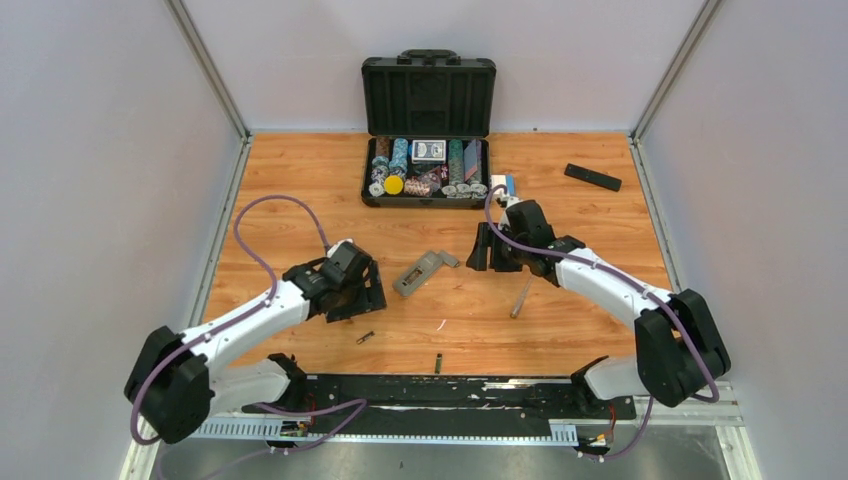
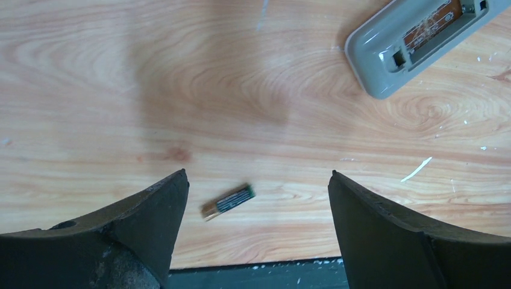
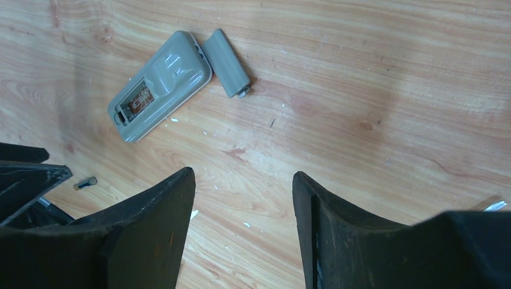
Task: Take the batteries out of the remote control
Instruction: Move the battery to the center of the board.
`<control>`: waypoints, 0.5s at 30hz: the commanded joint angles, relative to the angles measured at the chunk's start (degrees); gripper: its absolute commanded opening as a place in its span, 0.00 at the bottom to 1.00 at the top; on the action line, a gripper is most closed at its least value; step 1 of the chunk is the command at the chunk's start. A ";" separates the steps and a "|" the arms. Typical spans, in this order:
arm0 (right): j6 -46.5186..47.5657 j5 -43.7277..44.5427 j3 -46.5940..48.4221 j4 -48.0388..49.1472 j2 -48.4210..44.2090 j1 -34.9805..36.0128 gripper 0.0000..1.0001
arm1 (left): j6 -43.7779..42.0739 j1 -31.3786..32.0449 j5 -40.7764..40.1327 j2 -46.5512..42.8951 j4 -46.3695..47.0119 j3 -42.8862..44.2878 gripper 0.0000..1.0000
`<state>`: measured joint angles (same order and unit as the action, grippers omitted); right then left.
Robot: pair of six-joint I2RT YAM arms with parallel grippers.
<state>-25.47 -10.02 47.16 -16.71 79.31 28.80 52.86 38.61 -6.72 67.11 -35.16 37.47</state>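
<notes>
The grey remote control [image 1: 413, 276] lies face down mid-table with its battery bay open [image 3: 140, 99]. Its grey cover [image 3: 227, 62] lies loose against its far end. One battery [image 2: 228, 201] lies on the wood below and between my left gripper's [image 2: 257, 174] open fingers, untouched. It also shows as a dark speck [image 1: 365, 337] in the top view. Another battery [image 1: 437, 362] lies near the front rail. My left gripper [image 1: 358, 290] hovers left of the remote. My right gripper [image 3: 243, 173] is open and empty, right of the remote [image 1: 490, 252].
An open black case [image 1: 427, 95] of poker chips and cards stands at the back centre. A black remote [image 1: 592, 177] lies at the back right. A slim grey stick [image 1: 521, 297] lies by the right forearm. A black rail [image 1: 450, 392] runs along the near edge.
</notes>
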 commanded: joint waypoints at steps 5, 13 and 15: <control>-2.21 -2.78 -1.54 1.59 -1.88 0.50 0.61 | 4.71 0.22 7.35 -8.98 -6.20 -7.46 0.92; -2.47 -2.92 -1.58 1.68 -1.96 0.72 0.61 | 1.58 0.33 12.52 -4.92 -1.78 -9.61 0.92; -2.56 -2.73 -1.83 1.77 -2.13 0.75 0.61 | 1.29 0.38 13.39 -3.62 1.63 -9.54 0.92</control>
<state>-26.94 -12.12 45.76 -16.82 78.91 29.19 55.18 38.65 3.05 60.27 -39.68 28.73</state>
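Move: The loose battery lies about 5 cm back from the left hand, 1 cm to its left and some 4 cm below. The gray remote is roughly 9 cm ahead of that hand and 10 cm to its right; the second battery is about 10 cm back and 14 cm to its right, both about 4 cm lower. From the right hand the loose battery lies some 15 cm back, 24 cm to the left and 8 cm down. No touch is seen: the left hand heads back towards the loose battery, fingers staying wide open. It first lifts about 1 cm, then travels some 6.5 cm back towards its base while sinking, slowing to a stop low over the battery with it between and slightly ahead of the fingertips. The wrist tips roughly 10 degrees, bringing the fingers closer to straight down. ##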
